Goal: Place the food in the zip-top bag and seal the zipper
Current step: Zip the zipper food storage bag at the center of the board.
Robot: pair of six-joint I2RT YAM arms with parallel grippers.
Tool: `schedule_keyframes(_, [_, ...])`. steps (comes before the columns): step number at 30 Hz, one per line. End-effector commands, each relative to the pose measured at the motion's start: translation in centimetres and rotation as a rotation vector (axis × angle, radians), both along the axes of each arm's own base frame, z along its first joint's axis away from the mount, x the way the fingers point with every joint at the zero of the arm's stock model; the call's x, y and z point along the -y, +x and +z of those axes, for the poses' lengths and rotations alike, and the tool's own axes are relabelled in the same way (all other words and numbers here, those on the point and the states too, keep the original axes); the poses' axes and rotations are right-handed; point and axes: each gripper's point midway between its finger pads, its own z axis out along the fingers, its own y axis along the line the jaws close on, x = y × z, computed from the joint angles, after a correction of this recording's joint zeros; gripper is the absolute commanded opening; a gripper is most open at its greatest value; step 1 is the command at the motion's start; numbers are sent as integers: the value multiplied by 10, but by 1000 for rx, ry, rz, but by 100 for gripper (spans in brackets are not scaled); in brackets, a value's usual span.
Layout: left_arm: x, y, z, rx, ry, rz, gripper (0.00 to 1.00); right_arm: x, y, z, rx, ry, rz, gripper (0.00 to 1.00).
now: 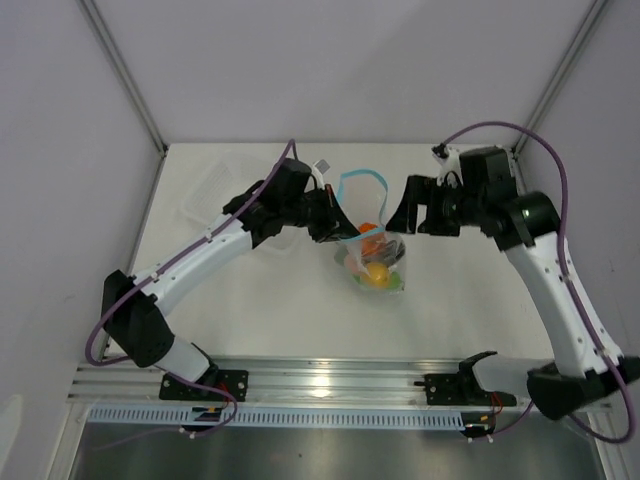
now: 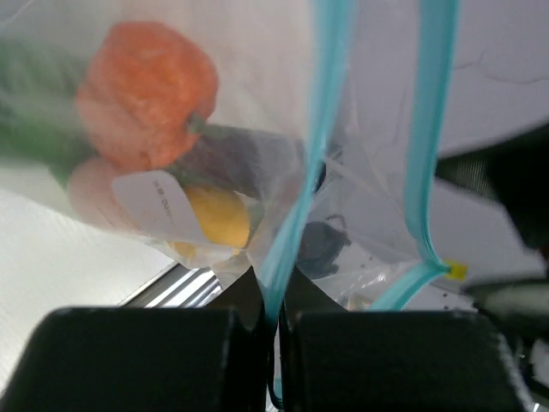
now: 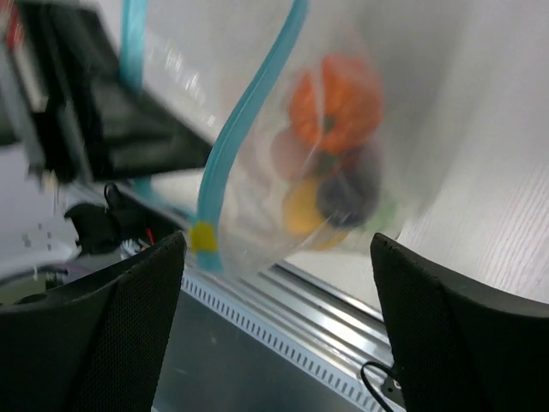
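Note:
The clear zip-top bag (image 1: pixel 372 258) hangs in mid-table with the food inside: orange pumpkin (image 2: pixel 146 94), yellow lemon (image 2: pixel 219 216), purple eggplant (image 2: pixel 249 159), pink peach (image 2: pixel 86 193) and a green piece (image 2: pixel 30 120). Its light-blue zipper (image 1: pixel 362 182) stands open in a loop. My left gripper (image 2: pixel 276 313) is shut on one zipper strip (image 2: pixel 296 215) at the bag's left edge and holds the bag up. My right gripper (image 3: pixel 274 283) is open and empty, just right of the bag (image 3: pixel 334 146), with the zipper (image 3: pixel 249 112) and its yellow end tab (image 3: pixel 203 236) in front of it.
A clear rigid tray (image 1: pixel 212 195) lies at the back left, beside the left arm. An aluminium rail (image 1: pixel 330 380) runs along the near table edge. White walls close the table at the back and sides.

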Motion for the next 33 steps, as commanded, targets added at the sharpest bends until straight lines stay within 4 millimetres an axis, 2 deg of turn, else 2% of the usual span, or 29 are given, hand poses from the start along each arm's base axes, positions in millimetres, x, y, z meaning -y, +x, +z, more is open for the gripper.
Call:
schedule_keyframes(1, [6, -3, 34, 19, -107, 56, 0, -2, -43, -13, 0, -13, 57, 86])
schedule_keyframes(3, [9, -3, 35, 9, -119, 66, 1, -6, -69, -6, 50, 17, 98, 83])
schedule_keyframes(5, [13, -5, 31, -8, -115, 57, 1, 0, -75, -9, 88, 11, 71, 83])
schedule_keyframes(6, [16, -5, 35, -3, -125, 52, 1, 4, -83, 1, 127, 35, 60, 84])
schedule_keyframes(10, [25, -8, 33, -7, -121, 38, 1, 4, -91, 10, 158, 58, 90, 87])
schedule_keyframes(11, [28, -8, 32, -6, -124, 33, 1, 9, -88, 12, 166, 34, 65, 87])
schedule_keyframes(13, [31, -11, 33, 1, -121, 13, 1, 26, -77, 2, 154, -54, -29, 87])
schedule_keyframes(14, [32, -11, 35, 7, -114, 14, 1, 26, -77, 2, 157, -61, -21, 87])
schedule_keyframes(19, [34, -17, 29, -1, -100, -10, 1, 11, -65, -14, 168, -72, 68, 78])
schedule_keyframes(30, [28, -28, 25, 3, -76, -57, 1, -2, -39, -2, 333, -65, 168, 73])
schedule_keyframes(33, [29, -30, 22, -8, -78, -66, 1, -9, -38, -1, 340, -42, 227, 60])
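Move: The right hand, open, has the yellow tab at the near right corner of the zip-top bag's zipper about 4 cm back, 3 cm to its left and 3 cm below its fingertips. The left gripper, already shut on the blue zipper, is some 8 cm left of that tab, and the orange bell pepper in the bag hangs about 11 cm under the tab, 5 cm left and 2 cm farther out. From the left hand the tab lies roughly 8 cm right, 1 cm ahead and 1 cm up. Swing the open right gripper back towards the robot by about 9.5 cm, then bring it forward again some 5 cm and slightly down onto the line of the yellow zipper tab, tipping its fingers up about 15 degrees and starting to close them. Keep the left gripper shut on the zipper and ease it a couple of centimetres right and back. ##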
